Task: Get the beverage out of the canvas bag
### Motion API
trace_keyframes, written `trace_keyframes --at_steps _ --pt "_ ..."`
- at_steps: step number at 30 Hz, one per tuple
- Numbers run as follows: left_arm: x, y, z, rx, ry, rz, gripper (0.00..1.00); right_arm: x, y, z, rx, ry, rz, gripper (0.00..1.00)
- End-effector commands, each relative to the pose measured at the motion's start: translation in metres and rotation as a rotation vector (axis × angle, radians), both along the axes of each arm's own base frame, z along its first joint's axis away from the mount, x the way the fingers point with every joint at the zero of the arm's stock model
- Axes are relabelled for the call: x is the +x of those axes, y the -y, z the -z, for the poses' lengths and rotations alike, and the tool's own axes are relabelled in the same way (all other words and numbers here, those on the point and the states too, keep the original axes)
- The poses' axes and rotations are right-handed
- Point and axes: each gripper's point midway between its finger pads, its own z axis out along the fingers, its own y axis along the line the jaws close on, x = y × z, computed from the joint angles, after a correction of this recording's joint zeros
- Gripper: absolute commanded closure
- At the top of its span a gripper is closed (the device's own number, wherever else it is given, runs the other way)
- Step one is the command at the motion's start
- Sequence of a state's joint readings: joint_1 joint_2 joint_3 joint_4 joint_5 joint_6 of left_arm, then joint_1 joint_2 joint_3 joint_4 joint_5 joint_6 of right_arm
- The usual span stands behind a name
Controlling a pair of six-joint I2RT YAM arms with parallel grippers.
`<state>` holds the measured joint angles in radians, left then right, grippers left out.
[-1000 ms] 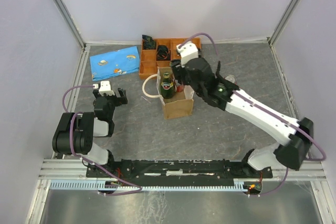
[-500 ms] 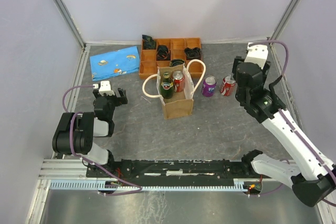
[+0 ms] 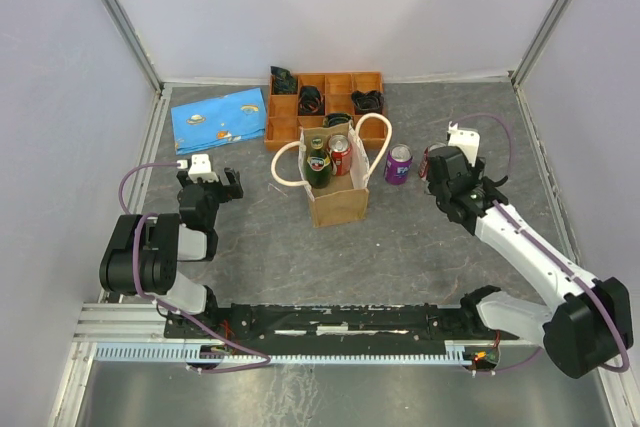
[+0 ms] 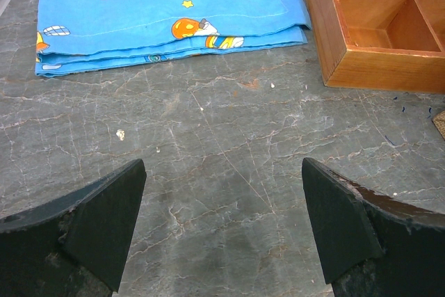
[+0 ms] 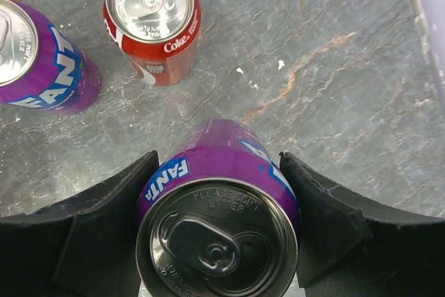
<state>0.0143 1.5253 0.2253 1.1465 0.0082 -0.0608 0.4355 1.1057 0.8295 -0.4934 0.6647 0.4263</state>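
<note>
The canvas bag [image 3: 335,197] stands upright mid-table, cream handles looped out to both sides. A green bottle [image 3: 318,162] and a red can [image 3: 340,155] stand inside it. My right gripper [image 5: 217,165] is right of the bag, shut on a purple Fanta can [image 5: 219,220]; both fingers press its sides. In the top view the right gripper [image 3: 442,171] hides that can. A second purple Fanta can [image 5: 42,67] and a red Coke can [image 5: 153,22] stand on the table just beyond it. My left gripper [image 4: 222,227] hangs open over bare table, far left of the bag.
An orange-brown compartment tray [image 3: 325,107] sits behind the bag, and its corner [image 4: 361,53] shows in the left wrist view. A blue patterned pouch [image 3: 220,119] lies flat at the back left. The enclosure wall [image 3: 545,147] runs close to the right of the cans.
My right arm swung from over the bag to the far right, then came down beside the cans on the table. The left arm has not moved.
</note>
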Motion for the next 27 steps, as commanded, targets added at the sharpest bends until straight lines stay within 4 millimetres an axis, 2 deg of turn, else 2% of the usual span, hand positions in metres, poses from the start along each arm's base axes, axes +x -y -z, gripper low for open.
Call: trace_keyframes --at_steps 1,7,18,27 --pt "0.005 -0.002 -0.013 0.041 0.048 0.001 0.01 0.03 -0.016 -0.015 0.114 0.155 0.003 1.0" --pt "0.006 -0.002 -0.014 0.041 0.05 0.0 0.01 0.042 -0.021 0.013 0.166 0.117 -0.002 1.0" --pt "0.006 -0.002 -0.014 0.041 0.051 0.001 0.01 0.049 -0.016 0.041 0.202 0.024 0.051 0.97" --pt "0.006 -0.002 -0.014 0.041 0.05 0.001 0.01 0.047 -0.019 0.059 0.238 -0.063 0.063 0.74"
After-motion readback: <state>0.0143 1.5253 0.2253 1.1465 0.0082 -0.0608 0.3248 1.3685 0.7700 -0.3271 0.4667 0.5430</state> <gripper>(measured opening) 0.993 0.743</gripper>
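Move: The held purple Fanta can is headed for bare table nearly under the right hand, about 2 cm ahead, 1 cm to the left and some 16 cm below. The Coke can stands roughly 11 cm straight ahead of the hand, the other Fanta can level with it but about 9 cm to the left, and the canvas bag about 25 cm left and 7 cm ahead. From the idle left hand that bare spot lies some 56 cm right, 4 cm back. The purple Fanta can, still gripped, is lowered about 9 cm by the right hand towards the bare table on the near side of the Coke can. The hand eases forward a couple of centimetres on the way down and then goes almost straight down, fingers tipping some 10 degrees more downward and the hand's left side rising a little; the grip stays shut on the can. ##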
